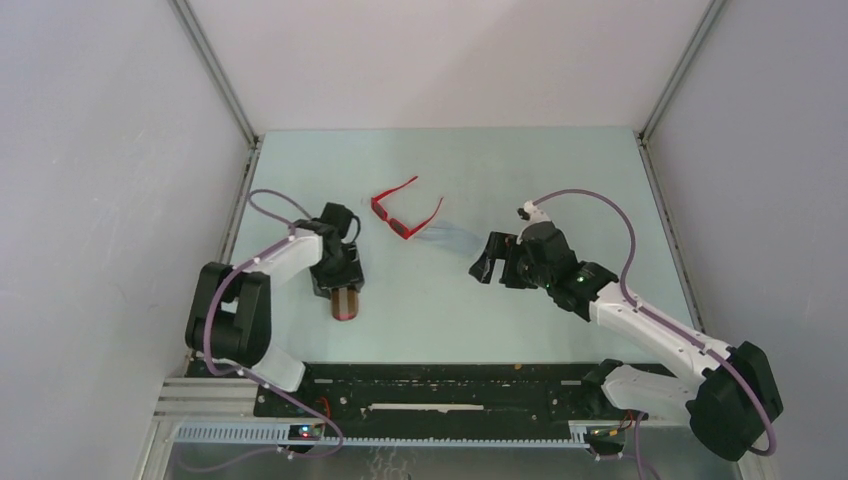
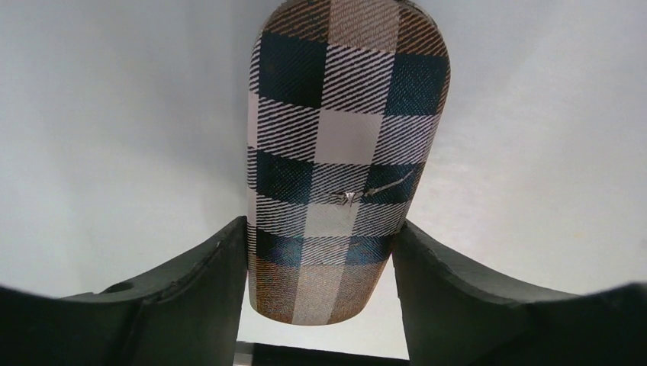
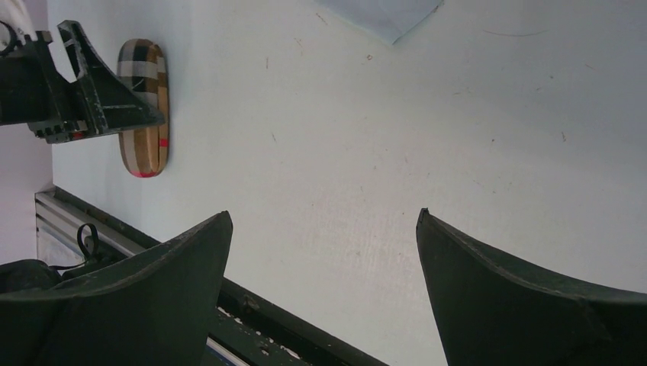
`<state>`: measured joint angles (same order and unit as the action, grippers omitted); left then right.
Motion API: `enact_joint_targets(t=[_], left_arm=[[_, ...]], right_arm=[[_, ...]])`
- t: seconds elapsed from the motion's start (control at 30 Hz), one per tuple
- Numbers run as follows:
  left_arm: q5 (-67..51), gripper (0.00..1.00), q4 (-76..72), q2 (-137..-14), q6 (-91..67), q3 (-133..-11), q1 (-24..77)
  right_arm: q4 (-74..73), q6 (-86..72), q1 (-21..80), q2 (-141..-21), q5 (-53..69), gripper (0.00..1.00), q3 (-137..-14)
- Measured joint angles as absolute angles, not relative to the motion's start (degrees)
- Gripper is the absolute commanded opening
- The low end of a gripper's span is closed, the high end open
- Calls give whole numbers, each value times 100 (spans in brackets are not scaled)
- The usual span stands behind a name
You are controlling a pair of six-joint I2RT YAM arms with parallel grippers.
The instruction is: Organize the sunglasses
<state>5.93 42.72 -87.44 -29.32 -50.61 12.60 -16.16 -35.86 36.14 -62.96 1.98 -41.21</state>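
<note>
The red-framed sunglasses [image 1: 393, 221] lie unfolded on the table, arms spread, between the two arms and touched by neither gripper. My left gripper [image 1: 340, 285] [image 2: 322, 223] has come down over the brown plaid case [image 1: 345, 304] [image 2: 336, 152]. Its two fingers press against the case's two long sides near one end. The right wrist view shows that case [image 3: 145, 114] lying flat with the left gripper [image 3: 99, 107] on it. My right gripper [image 1: 497, 262] [image 3: 323, 214] hangs open over bare table to the right of the sunglasses, holding nothing.
A pale blue cloth [image 1: 452, 236] [image 3: 381, 15] lies flat just right of the sunglasses, partly under one arm of theirs. The black base rail [image 1: 440, 385] runs along the near edge. Grey walls close in the table at the left, right and back.
</note>
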Motion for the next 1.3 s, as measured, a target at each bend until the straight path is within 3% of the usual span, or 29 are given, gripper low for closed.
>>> enact_joint_targets(t=[0.33, 0.67, 0.9, 1.03, 1.17, 1.3], left_arm=[[185, 63, 3868, -9679, -3503, -6200, 3098], [-1557, 60, 2746, -9714, -3911, -6235, 3555], [-2847, 41, 1568, -9408, -4021, -5957, 3524], [-3483, 24, 545, -9225, -4458, -5706, 3450], [-3852, 1, -517, -9126, -5089, -5507, 3240], [-4086, 0, -1704, -9126, -5966, -5395, 2980]], right_arm=[[-1859, -3618, 3575, -6097, -178, 100, -3913], [-2034, -3645, 3404, -5857, -436, 100, -3889], [-1055, -3938, 2615, -5452, 810, 100, -3199], [292, -4425, 1774, -5358, 2154, 100, -2488], [1765, -5083, 1387, -5629, 3260, 100, -2185], [3151, -5680, 1367, -5983, 3916, 100, -2112]])
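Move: The left gripper already grips the glasses case by its middle, low at the table; the open right gripper, where the case is headed, is about 33 cm to its right, level ahead, some 11 cm higher. The sunglasses lie around 20 cm ahead and 13 cm right of the left gripper, the blue cloth 13 cm ahead and 24 cm right. From the right gripper the case is about 33 cm left, straight across and 11 cm below. Bring the left gripper, keeping its hold on the case, some 28 cm right towards the right gripper, almost level at first, then lift it about 17 cm, rolling roughly 70 degrees so its fingers swing from down to pointing right, and ease forward late. Shift the open right gripper slightly right, then raise it and roll its fingers up and left to face the case. ##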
